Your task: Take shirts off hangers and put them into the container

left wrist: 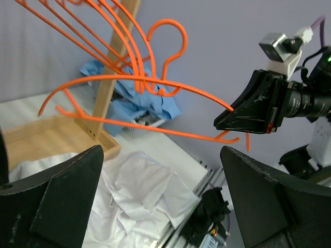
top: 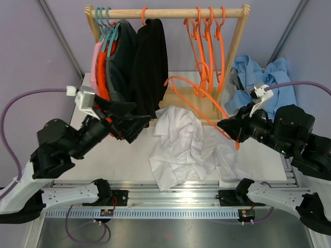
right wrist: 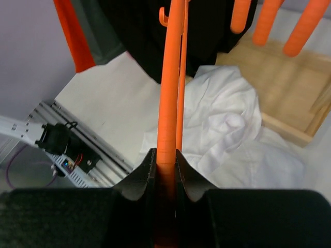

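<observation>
My right gripper (top: pixel 227 126) (right wrist: pixel 166 165) is shut on the arm of a bare orange hanger (top: pixel 199 98) (left wrist: pixel 155 88) (right wrist: pixel 170 77), held in the air in front of the rack. Below it a white shirt (top: pixel 178 144) (left wrist: pixel 139 186) (right wrist: pixel 227 119) lies crumpled on the table. My left gripper (top: pixel 139 116) (left wrist: pixel 163 206) stands wide open over the shirt's left edge, with nothing between its fingers. On the rail's left end hang pink, orange, dark grey (top: pixel 121 57) and black (top: pixel 150 62) shirts. Light blue shirts (top: pixel 258 77) (left wrist: pixel 150 103) are heaped at the back right; the container is hidden under them.
Several empty orange hangers (top: pixel 207 46) hang at the right end of the wooden rail (top: pixel 165 13). Teal hangers (top: pixel 106 23) carry shirts at the left end. The rack's flat wooden base (left wrist: pixel 31 137) (right wrist: pixel 289 108) lies behind the white shirt. An aluminium rail (top: pixel 165 196) runs along the near edge.
</observation>
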{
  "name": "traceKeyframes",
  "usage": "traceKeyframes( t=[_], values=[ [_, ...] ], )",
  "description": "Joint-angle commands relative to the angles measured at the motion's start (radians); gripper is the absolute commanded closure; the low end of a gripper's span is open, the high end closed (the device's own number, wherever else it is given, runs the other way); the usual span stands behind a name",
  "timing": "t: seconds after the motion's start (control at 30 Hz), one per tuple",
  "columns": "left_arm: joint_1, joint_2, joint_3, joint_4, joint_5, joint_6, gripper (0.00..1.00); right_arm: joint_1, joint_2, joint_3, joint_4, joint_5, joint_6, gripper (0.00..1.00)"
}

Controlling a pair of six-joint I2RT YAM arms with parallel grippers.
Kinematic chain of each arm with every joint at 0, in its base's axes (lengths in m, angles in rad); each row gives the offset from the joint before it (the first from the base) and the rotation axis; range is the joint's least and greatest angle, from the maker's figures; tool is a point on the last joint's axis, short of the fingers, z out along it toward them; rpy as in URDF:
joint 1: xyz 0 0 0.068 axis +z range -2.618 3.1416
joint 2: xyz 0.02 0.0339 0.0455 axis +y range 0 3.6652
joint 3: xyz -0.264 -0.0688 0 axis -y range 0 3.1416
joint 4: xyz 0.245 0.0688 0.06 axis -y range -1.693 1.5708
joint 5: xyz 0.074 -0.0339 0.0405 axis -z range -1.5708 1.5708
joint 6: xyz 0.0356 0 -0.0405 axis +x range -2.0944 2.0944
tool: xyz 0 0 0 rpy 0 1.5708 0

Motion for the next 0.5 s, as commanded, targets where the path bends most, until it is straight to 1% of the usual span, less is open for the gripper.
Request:
traceKeyframes(
  t=[0.0, 0.1, 0.13, 0.2, 0.3, 0.47],
  values=[
    [-0.003, -0.018, -0.054, 0.034, -0.108, 0.013, 0.01, 0.006, 0.063, 0.046, 0.140, 0.142, -0.076, 1.00],
    [-0.003, -0.015, -0.072, -0.018, -0.123, -0.016, 0.01, 0.006, 0.127, 0.066, 0.217, 0.215, -0.111, 1.00],
    [-0.003, -0.025, -0.097, -0.015, -0.123, -0.027, 0.01, 0.006, 0.143, 0.068, 0.266, 0.249, -0.116, 1.00],
    [-0.003, -0.039, -0.123, -0.014, -0.132, -0.035, 0.01, 0.004, 0.192, 0.092, 0.306, 0.280, -0.133, 1.00],
    [-0.003, -0.065, -0.161, -0.008, -0.143, -0.049, 0.01, 0.006, 0.265, 0.143, 0.372, 0.375, -0.154, 1.00],
    [-0.005, -0.084, -0.203, -0.009, -0.140, -0.069, 0.01, 0.006, 0.397, 0.239, 0.436, 0.395, -0.174, 1.00]
  ],
)
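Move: The right hand holds an orange hanger; its place on the rod, left of the empty hangers, lies about 27 cm ahead, 7 cm left and 12 cm above. The empty hangers' middle is some 22 cm ahead, 2 cm left; the black shirt about 20 cm ahead, 22 cm left. The white shirt is 5 cm ahead, 6 cm left and 30 cm below it; from the open left hand, roughly level, 19 cm right and 36 cm below. Keeping its pinch on one end of the bare hanger, the right hand carries it forward some 13 cm towards the rod, also 5 cm left and slightly up, swinging about 15 degrees clockwise as the fingers tip up. The left hand, empty and wide open, edges left, then sinks about 9 cm towards the white shirt's height, easing slightly forward. ##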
